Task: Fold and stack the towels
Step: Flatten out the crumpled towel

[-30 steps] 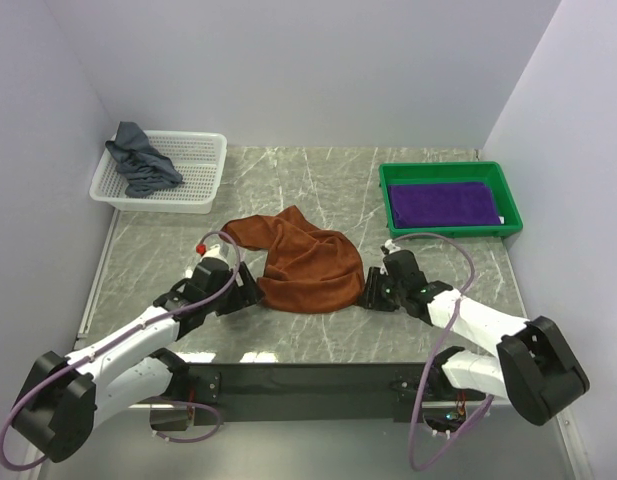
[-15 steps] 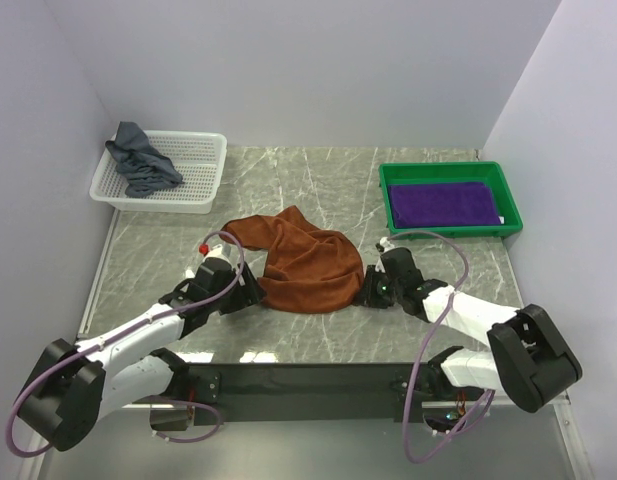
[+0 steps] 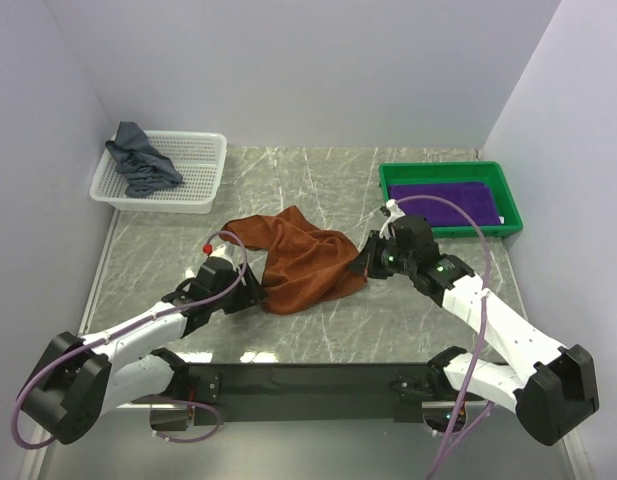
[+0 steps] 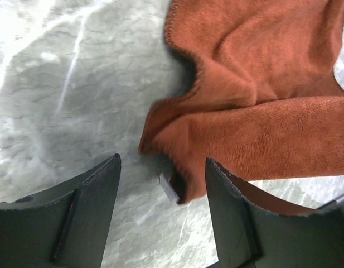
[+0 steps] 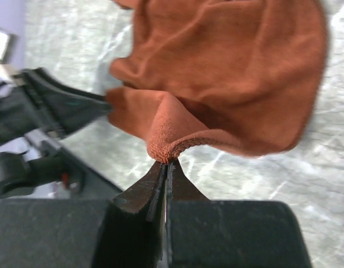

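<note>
A rust-brown towel [image 3: 303, 258] lies crumpled mid-table. My right gripper [image 3: 369, 262] is shut on its right edge and holds that edge pinched up off the marble [image 5: 167, 160]. My left gripper [image 3: 256, 292] stands open at the towel's near left corner [image 4: 174, 178], which lies between its fingers [image 4: 99, 184] with a small white label beside it. A grey-blue towel [image 3: 140, 160] is heaped in the white basket [image 3: 193, 170] at the back left. A purple towel [image 3: 443, 204] lies folded flat in the green tray [image 3: 388, 185] at the back right.
The marble table top [image 3: 328, 320] ends at a dark front rail [image 3: 308, 378] by the arm bases. Pale walls close in the back and both sides. The left arm's cable loops over the table near the towel's left end.
My right gripper has closed on the towel's right edge and lifted it back and slightly to the left, pulling the cloth with it. My left gripper has edged slightly toward the towel's corner.
</note>
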Motion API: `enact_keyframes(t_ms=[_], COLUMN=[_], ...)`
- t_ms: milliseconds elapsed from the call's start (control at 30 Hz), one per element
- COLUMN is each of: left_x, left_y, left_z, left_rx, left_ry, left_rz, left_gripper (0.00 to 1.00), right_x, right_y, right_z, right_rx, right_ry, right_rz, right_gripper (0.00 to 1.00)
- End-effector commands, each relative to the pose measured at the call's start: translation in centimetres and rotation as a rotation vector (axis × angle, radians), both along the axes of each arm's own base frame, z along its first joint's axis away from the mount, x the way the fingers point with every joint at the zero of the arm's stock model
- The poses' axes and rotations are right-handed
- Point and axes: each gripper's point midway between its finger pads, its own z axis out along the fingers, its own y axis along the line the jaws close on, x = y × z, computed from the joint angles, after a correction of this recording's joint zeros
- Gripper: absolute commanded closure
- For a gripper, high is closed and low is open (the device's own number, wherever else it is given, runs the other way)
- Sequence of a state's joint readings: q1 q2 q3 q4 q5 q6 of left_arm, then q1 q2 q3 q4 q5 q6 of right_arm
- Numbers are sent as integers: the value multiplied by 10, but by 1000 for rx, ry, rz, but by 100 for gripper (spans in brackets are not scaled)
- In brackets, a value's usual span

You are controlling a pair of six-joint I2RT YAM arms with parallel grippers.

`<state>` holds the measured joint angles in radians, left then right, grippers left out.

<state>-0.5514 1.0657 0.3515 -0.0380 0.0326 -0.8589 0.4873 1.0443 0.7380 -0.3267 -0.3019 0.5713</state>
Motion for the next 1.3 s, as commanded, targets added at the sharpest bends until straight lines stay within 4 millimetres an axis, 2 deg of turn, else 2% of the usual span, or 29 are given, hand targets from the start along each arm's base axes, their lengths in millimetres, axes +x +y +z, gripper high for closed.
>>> enact_keyframes(t_ms=[0, 133, 167, 233, 267, 400, 600, 833, 967, 1100, 1133, 1267], left_x=[3, -2, -4, -6, -8, -11, -15, -27, -30, -16, -12, 4], left_y=[-15, -24, -26, -31, -31, -31, -38, -65, -71, -73, -74, -82], left_z=[10, 16, 17, 23, 24, 30, 36, 30, 21, 27, 29, 42], left_rx=[-69, -137, -153, -195, -201, -222, -249, -246, -213, -235, -241, -270], left_ry=[-39, -24, -20, -24, -23, -39, -55, 21, 56, 28, 18, -23], left_rz=[-47, -68, -73, -80, -80, -78, -104, -166, -153, -88, -72, -45], left_gripper=[33, 33, 33, 33, 34, 37, 38, 38, 39, 51, 60, 70], right_x=[-4, 4, 7, 13, 19, 32, 38, 47, 49, 48, 46, 42], right_y=[7, 18, 23, 27, 29, 34, 39, 39, 39, 38, 37, 33], right_z=[27, 55, 70, 79, 92, 91, 80, 71, 71, 68, 64, 53], right_rx=[59, 112, 139, 147, 149, 128, 134, 109, 107, 107, 104, 90], right_ry=[21, -9, -32, -36, -65, -50, -29, -19, -19, -20, -13, -1], right_rz=[20, 42, 53, 57, 60, 54, 51, 33, 32, 27, 24, 14], right_gripper=[100, 100, 100, 100, 100, 100, 100, 100, 100, 100, 100, 100])
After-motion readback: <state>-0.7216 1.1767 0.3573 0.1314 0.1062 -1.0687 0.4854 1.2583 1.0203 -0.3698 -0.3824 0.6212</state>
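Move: The orange towel's near-left corner lies just off the left fingertips, about 4 cm to their right, 3 cm back and 2 cm lower. The towel's crumpled middle is some 10 cm right and 9 cm ahead of the left hand, and its far-left flap 16 cm ahead and 4 cm left. From the right hand, which already holds the near-right corner aloft, the middle lies roughly 10 cm left, 6 cm ahead and 14 cm below. The towel's near-right corner, still pinched in the right hand, is carried up about 8 cm and forward-left some 5 cm over the cloth, then eased down 3 cm. The left hand follows the near-left corner about 6 cm to the right, swinging back and rising a little, then dipping low and easing forward as its fingers close from well open around the corner. ##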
